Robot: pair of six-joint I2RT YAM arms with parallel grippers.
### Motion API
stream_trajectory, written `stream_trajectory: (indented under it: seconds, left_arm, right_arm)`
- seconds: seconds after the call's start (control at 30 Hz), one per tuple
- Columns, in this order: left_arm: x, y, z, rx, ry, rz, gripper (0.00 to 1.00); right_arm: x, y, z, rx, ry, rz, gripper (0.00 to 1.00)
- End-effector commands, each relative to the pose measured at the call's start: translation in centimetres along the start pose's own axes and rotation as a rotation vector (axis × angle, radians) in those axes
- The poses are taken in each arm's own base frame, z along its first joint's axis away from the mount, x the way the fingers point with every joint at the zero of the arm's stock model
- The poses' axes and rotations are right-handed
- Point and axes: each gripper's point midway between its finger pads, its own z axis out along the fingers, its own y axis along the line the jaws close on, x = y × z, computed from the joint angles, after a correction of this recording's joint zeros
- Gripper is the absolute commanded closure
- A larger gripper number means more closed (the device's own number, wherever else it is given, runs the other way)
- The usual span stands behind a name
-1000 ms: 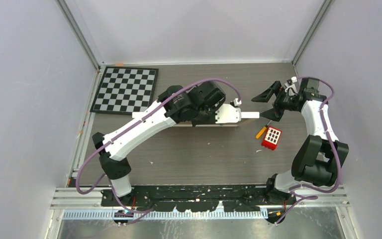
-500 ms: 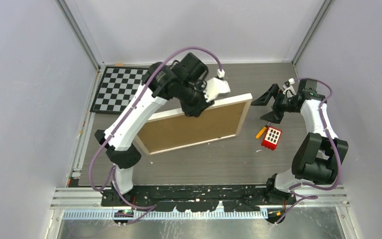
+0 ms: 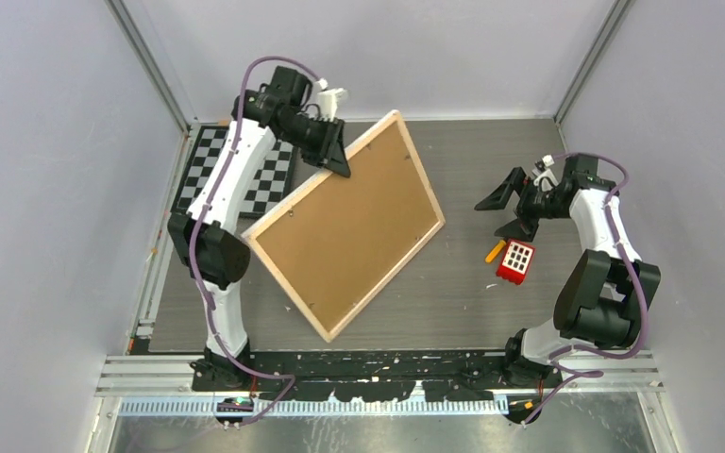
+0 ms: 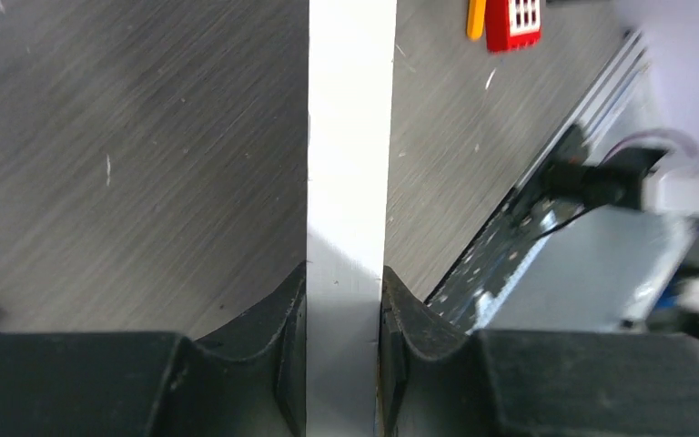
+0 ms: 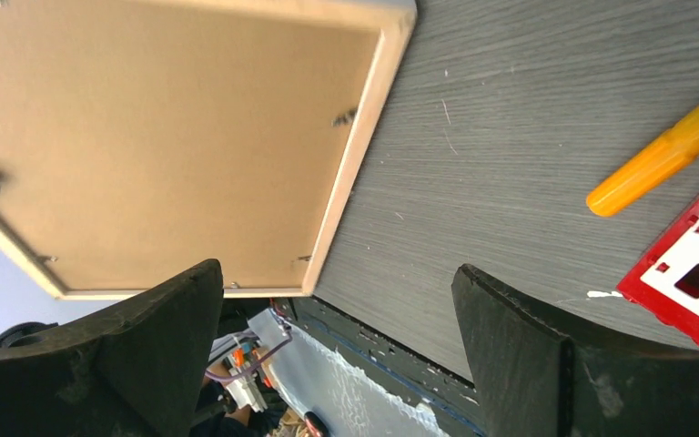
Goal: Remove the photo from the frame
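The frame [image 3: 345,231] hangs tilted over the middle of the table, its brown fibreboard back and pale wood rim facing up. My left gripper [image 3: 335,160] is shut on its upper left edge. In the left wrist view the frame's white edge [image 4: 346,137] runs straight between the jaws of the left gripper [image 4: 344,300], both pads pressed on it. The photo is hidden on the far side of the frame. My right gripper [image 3: 502,215] stands open to the right of the frame, apart from it. In the right wrist view the frame's back [image 5: 164,137] shows beyond the open right gripper [image 5: 337,309].
A black-and-white checkerboard [image 3: 278,184] lies at the back left, partly under the left arm. An orange marker [image 3: 496,251] and a red block with a white face and dark square holes lie near the right gripper. Grey walls enclose the table on three sides.
The left arm has swung back and to the left, turning the frame's brown back further upward. The right gripper stayed open and shifted only slightly.
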Motion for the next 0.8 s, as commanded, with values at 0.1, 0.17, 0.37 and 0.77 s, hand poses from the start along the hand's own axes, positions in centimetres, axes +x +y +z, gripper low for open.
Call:
stream_trajectory:
  seconds: [0.1,0.17,0.37,0.77]
  left_arm:
    - [-3.3,7.3,-0.3,0.055,-0.274,-0.351,1.00]
    - [-2.7,9.6,0.0,0.014,-0.330,-0.404,1.00]
    - [1.2,13.4,3.3,-0.023,-0.393,-0.597,1.00]
    - [9.2,18.2,8.6,-0.185,-0.425,-0.859,1.00]
  right_arm:
    - [1.5,-0.2,-0.2,-0.004,0.029,-0.011,0.00]
    - [1.7,-0.3,0.0,-0.008,0.037,-0.005,0.00]
    - [2.4,-0.5,0.6,-0.009,0.068,0.004,0.00]
    - [4.5,-0.8,5.4,0.051,0.205,-0.062,0.00]
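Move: My left hand already holds the frame by a long side, back up; its middle lies about 9 cm back, 4 cm right and 11 cm below that hand. The open table it goes down to is level ahead, some 7 cm right and 26 cm below; the chessboard lies 22 cm farther out and 26 cm left. From my right hand the frame's middle is 29 cm left, 4 cm back, level in height; the red box is 6 cm right, the screwdriver 4 cm ahead and 3 cm right, both 14 cm down. I keep my pinch on the frame's long side and lower my left hand about 18 cm towards the table, swinging out and left at first, then drawing slightly back, while the wrist turns counter-clockwise some 40 degrees and flattens the frame out. My open right hand eases back, then left and down about 4 cm towards the frame's right-hand side. ##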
